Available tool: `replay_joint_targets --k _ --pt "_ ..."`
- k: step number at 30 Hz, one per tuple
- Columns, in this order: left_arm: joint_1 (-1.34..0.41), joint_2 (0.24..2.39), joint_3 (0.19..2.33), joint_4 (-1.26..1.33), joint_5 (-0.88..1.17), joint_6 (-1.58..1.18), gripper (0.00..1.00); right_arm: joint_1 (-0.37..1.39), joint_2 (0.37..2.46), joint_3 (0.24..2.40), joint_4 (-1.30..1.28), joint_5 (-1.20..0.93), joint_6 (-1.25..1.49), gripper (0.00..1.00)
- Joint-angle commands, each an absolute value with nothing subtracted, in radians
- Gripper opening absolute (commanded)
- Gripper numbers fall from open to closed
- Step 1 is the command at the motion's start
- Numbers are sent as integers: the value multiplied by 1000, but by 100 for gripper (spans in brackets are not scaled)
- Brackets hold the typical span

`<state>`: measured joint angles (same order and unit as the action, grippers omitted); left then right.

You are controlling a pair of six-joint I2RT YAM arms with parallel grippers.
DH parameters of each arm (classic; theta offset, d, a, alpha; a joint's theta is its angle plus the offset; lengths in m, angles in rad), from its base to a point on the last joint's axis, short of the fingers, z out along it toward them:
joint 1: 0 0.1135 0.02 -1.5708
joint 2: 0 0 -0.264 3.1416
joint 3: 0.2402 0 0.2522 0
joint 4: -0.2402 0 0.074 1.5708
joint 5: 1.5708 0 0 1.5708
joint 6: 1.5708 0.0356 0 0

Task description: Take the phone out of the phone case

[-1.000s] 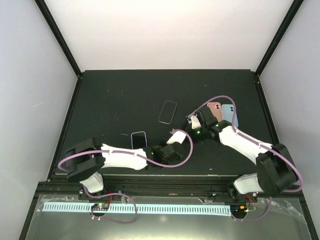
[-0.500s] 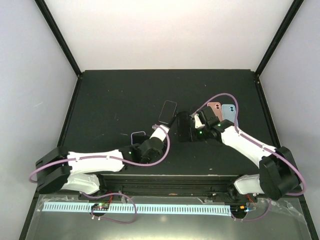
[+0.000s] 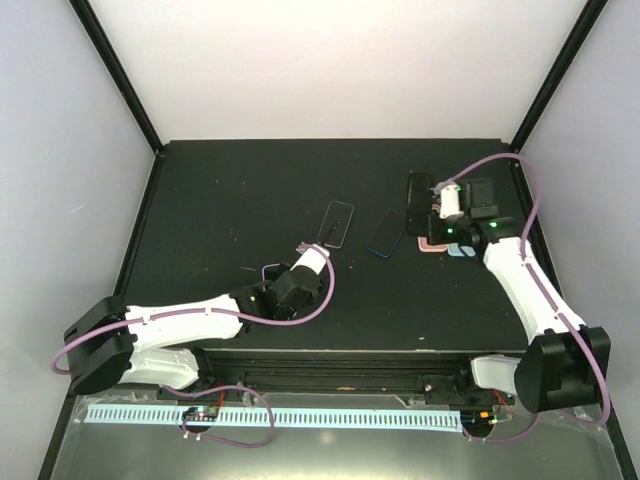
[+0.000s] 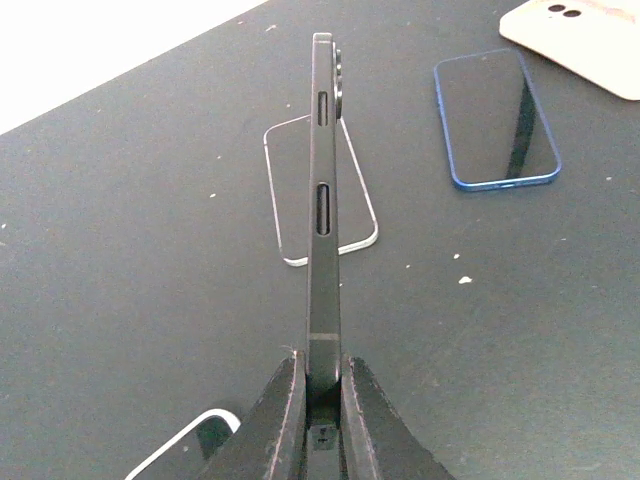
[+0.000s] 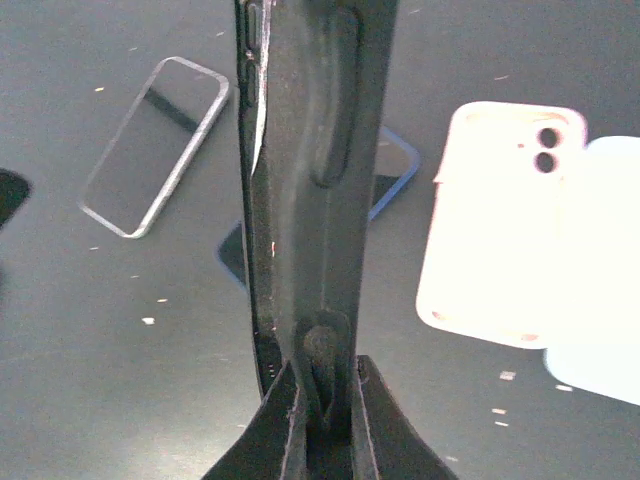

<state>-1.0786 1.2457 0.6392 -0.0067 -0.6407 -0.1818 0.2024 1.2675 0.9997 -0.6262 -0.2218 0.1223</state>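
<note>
My left gripper (image 4: pixel 322 365) is shut on the bottom end of a bare black phone (image 4: pixel 323 230) and holds it edge-on above the mat. In the top view the left gripper (image 3: pixel 320 250) sits near the table's middle; the phone is hard to make out there. My right gripper (image 5: pixel 322 375) is shut on the end of an empty, floppy black phone case (image 5: pixel 315 150). In the top view the right gripper (image 3: pixel 436 208) holds this case (image 3: pixel 418 190) at the right rear, apart from the phone.
On the black mat lie a silver-rimmed phone (image 3: pixel 336 222), a blue phone (image 3: pixel 385 233), a pink case (image 3: pixel 432 243) and a light blue case (image 3: pixel 460 251). A white-rimmed phone (image 4: pixel 190 440) lies partly under my left arm. Black frame posts stand at the table's corners.
The grippers were together at mid-table on the cased phone. The right arm has moved right and back with the case; the left has drawn slightly back with the phone.
</note>
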Motion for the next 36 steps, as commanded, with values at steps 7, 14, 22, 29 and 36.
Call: replay_joint_targets --k 7,14,22,29,36 --pt "-1056 1249 694 -2 -600 -194 2 -156 1423 1156 -961 -256 -481 1" --pt "-1104 1319 733 -13 -553 -170 2 -477 1658 1391 -1154 -264 -593 1" --pt "-1203 1457 827 -62 -593 -145 2 -554 1907 1622 -1281 -266 -626 1" --pt "-1232 1489 834 -47 -593 -155 2 -540 2113 1791 -1449 -430 -624 1" --pt "-1246 1486 833 -52 -593 -159 2 -483 2177 1780 -1443 -393 -620 1"
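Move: The bare table just right of the light-blue case, where the black case is being taken, lies about 21 cm right, 6 ahead and 15 below the right hand. Pink case: 6 right, 7 ahead; light-blue case: 13 right, 6 ahead. The left hand's likely spot is bare table some 9 cm right and 2 back. Clear-rimmed phone: 16 ahead, 4 right of the left hand; purple-rimmed phone: 9 left, 3 back. Still pinching the black case, the right hand sweeps about 26 cm right over the pink and light-blue cases, comes back some 3 cm, and sinks about 10 cm, mostly late, tipping some 35 degrees until its fingers point nearly straight down. The left hand keeps its grip on the black phone, waits, then eases 7 cm right, down and back, away from the clear-rimmed phone, turning slightly clockwise. ##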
